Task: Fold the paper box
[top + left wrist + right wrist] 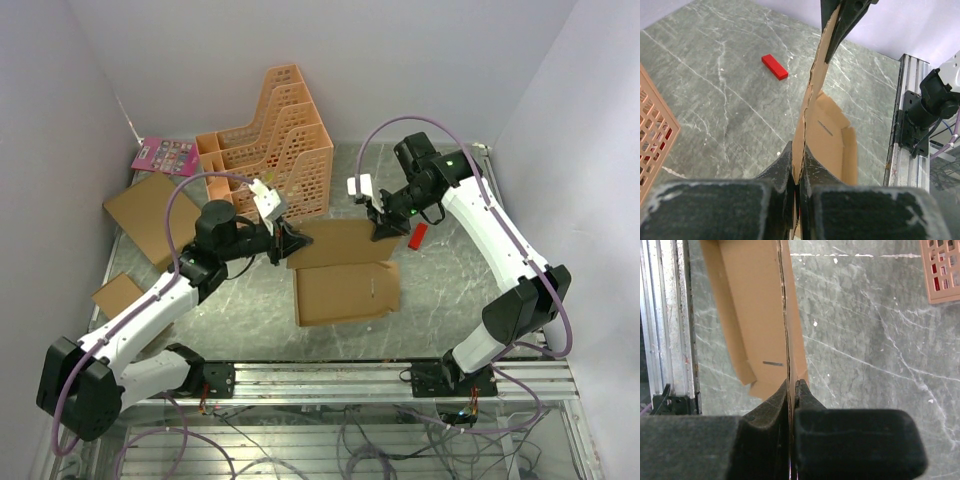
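The paper box (pixel 345 285), a brown die-cut cardboard sheet, lies in the middle of the table with its far panel (pixel 340 243) lifted. My left gripper (pixel 290 243) is shut on that panel's left end. My right gripper (pixel 383 228) is shut on its right end. In the left wrist view the panel's edge (pixel 812 85) runs upright from my left gripper (pixel 799 167) to the right gripper (pixel 840 20), with the box floor (pixel 832 135) and a raised side flap to the right. In the right wrist view my right gripper (pixel 792 385) pinches the thin edge of the paper box (pixel 755 315).
An orange slotted organizer (pixel 270 150) stands behind the left arm. A red block (pixel 420 236) lies by the right gripper. A larger flat cardboard (pixel 150 215), a smaller one (pixel 118 295) and a pink card (pixel 165 155) lie at the left. A metal rail (pixel 400 372) lines the near edge.
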You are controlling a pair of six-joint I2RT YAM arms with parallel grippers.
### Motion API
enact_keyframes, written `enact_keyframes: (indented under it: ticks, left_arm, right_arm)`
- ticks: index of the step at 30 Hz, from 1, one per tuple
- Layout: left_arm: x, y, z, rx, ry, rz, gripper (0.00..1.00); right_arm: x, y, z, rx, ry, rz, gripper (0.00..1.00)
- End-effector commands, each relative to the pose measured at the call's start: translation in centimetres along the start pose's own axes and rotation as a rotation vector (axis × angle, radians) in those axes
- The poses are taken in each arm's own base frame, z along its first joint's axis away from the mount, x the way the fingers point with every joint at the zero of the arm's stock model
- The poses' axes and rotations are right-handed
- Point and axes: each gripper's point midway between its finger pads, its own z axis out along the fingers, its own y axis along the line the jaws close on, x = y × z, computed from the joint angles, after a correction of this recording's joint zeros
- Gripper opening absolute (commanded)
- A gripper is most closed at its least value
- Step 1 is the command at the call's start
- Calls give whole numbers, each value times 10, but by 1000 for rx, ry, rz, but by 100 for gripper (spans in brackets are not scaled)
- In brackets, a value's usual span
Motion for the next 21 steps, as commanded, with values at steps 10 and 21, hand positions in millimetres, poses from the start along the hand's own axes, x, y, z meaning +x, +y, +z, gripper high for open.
enact_keyframes:
  ticks: [10,21]
  left_arm:
    - [-12,13,-31,-194,-199,26,7]
    - [-8,9,-47,-228,-270,42,7]
  right_arm:
    - [-10,-26,-70,273,-336,195,67]
    - [71,-18,-51,289,-791,486,87]
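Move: Both hands already pinch the raised panel of the paper box, one at each end. From the left hand, the box tray's middle is about 11 cm right, 9 cm back and 12 cm below; the orange rack is some 20 cm ahead and 8 cm left. From the right hand, the tray lies roughly 6 cm left and 9 cm back, and the red block about 12 cm right and 5 cm ahead, both some 12 cm lower. The right fingers open wide and let go of the panel's right end; that hand lifts about 4 cm, edging forward, then swings some 9 cm right towards the red block, sinking back to its starting height, turning clockwise and rolling its left side up. The left hand keeps its pinch and draws the panel about 4 cm left, turning some 15 degrees counter-clockwise. ##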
